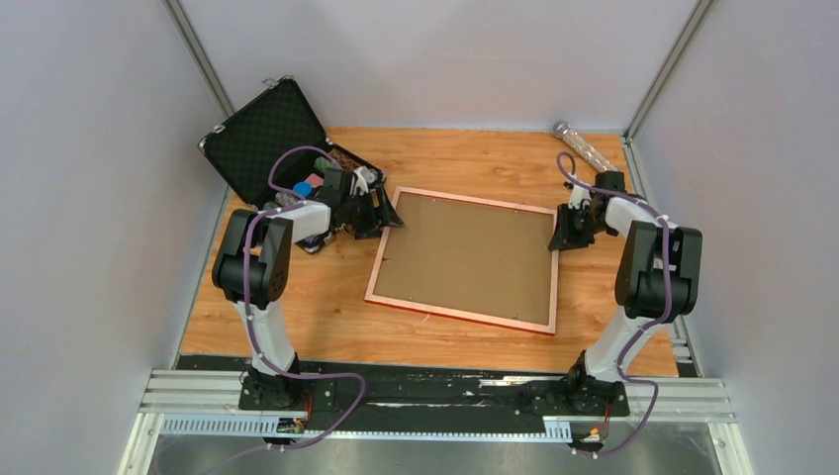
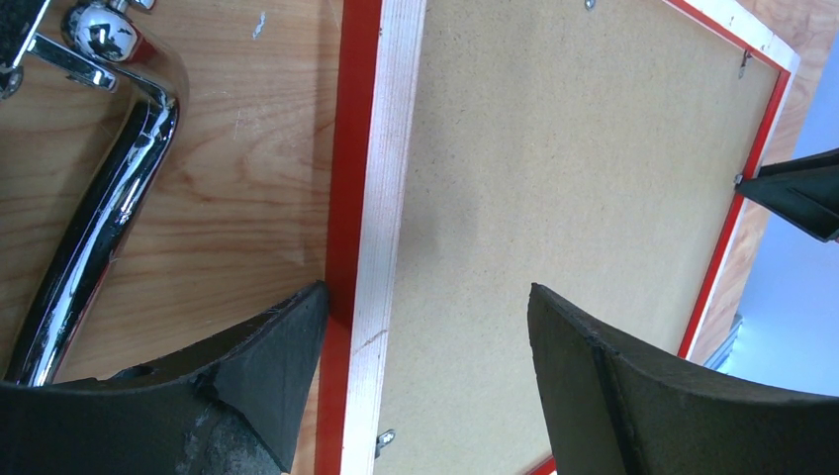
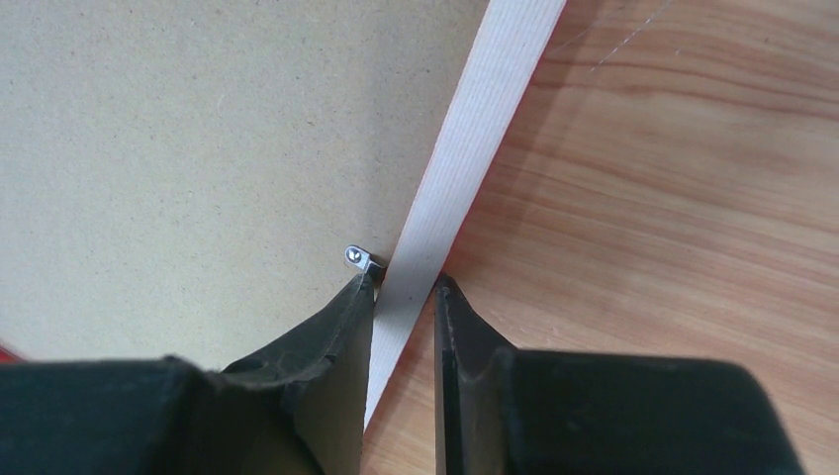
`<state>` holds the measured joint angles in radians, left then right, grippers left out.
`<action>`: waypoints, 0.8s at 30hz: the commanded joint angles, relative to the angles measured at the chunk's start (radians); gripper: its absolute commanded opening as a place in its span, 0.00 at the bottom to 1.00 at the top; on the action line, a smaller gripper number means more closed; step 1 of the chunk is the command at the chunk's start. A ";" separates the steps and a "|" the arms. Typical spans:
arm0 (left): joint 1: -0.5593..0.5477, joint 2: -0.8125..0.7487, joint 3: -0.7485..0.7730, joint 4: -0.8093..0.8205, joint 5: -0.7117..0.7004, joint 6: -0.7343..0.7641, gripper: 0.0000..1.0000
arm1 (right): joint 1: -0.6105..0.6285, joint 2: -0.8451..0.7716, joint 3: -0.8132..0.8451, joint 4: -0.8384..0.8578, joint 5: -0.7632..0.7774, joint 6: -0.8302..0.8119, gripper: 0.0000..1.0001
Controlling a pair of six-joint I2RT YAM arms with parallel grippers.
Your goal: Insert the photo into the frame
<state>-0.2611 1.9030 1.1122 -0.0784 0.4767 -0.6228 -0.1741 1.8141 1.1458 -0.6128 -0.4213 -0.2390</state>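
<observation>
The frame (image 1: 459, 317) lies face down in the middle of the table, its pinkish rim around a brown backing board (image 1: 465, 257). The photo is hidden. My left gripper (image 1: 388, 213) stands open over the frame's left rim (image 2: 381, 198); in the left wrist view (image 2: 425, 289) one finger rests against the red outer edge and the other hangs over the board (image 2: 564, 148). My right gripper (image 1: 561, 233) is shut on the frame's right rim (image 3: 475, 119). In the right wrist view (image 3: 406, 279) its fingers pinch the pale strip just beside a small metal tab (image 3: 358, 257).
An open black foam-lined case (image 1: 272, 134) holding small items stands at the back left, right behind my left gripper; its chrome handle (image 2: 109, 198) lies next to the frame's left edge. A clear bottle (image 1: 584, 146) lies at the back right corner. Grey walls close in on three sides.
</observation>
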 commanded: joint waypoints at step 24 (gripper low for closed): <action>-0.005 0.048 -0.006 -0.115 -0.059 0.048 0.84 | -0.018 -0.054 0.075 0.002 -0.048 -0.047 0.54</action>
<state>-0.2611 1.9034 1.1168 -0.0864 0.4751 -0.6186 -0.1867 1.8389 1.2182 -0.6170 -0.4622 -0.2890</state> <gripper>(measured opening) 0.833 0.539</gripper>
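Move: My right fingers are already shut on the right side of the frame; the frame's middle lies about 22 cm to their left and 3 cm back, its far right corner some 9 cm straight ahead, and a small metal tab barely 2 cm to the left and 1 cm ahead. The glass tube lies roughly 26 cm ahead and 12 cm right. From my open left hand, the frame's middle is about 17 cm right, 8 cm back and slightly below. Still pinching the frame's right side, I drag it forward about 1 cm with my right hand, turning slightly counter-clockwise. Then I open the fingers to about half, letting go of the wood, and ease another centimetre forward towards the far right corner while rising a little over 1 cm. My left hand stays put, wide open, one finger against the outside of the frame's left side. ##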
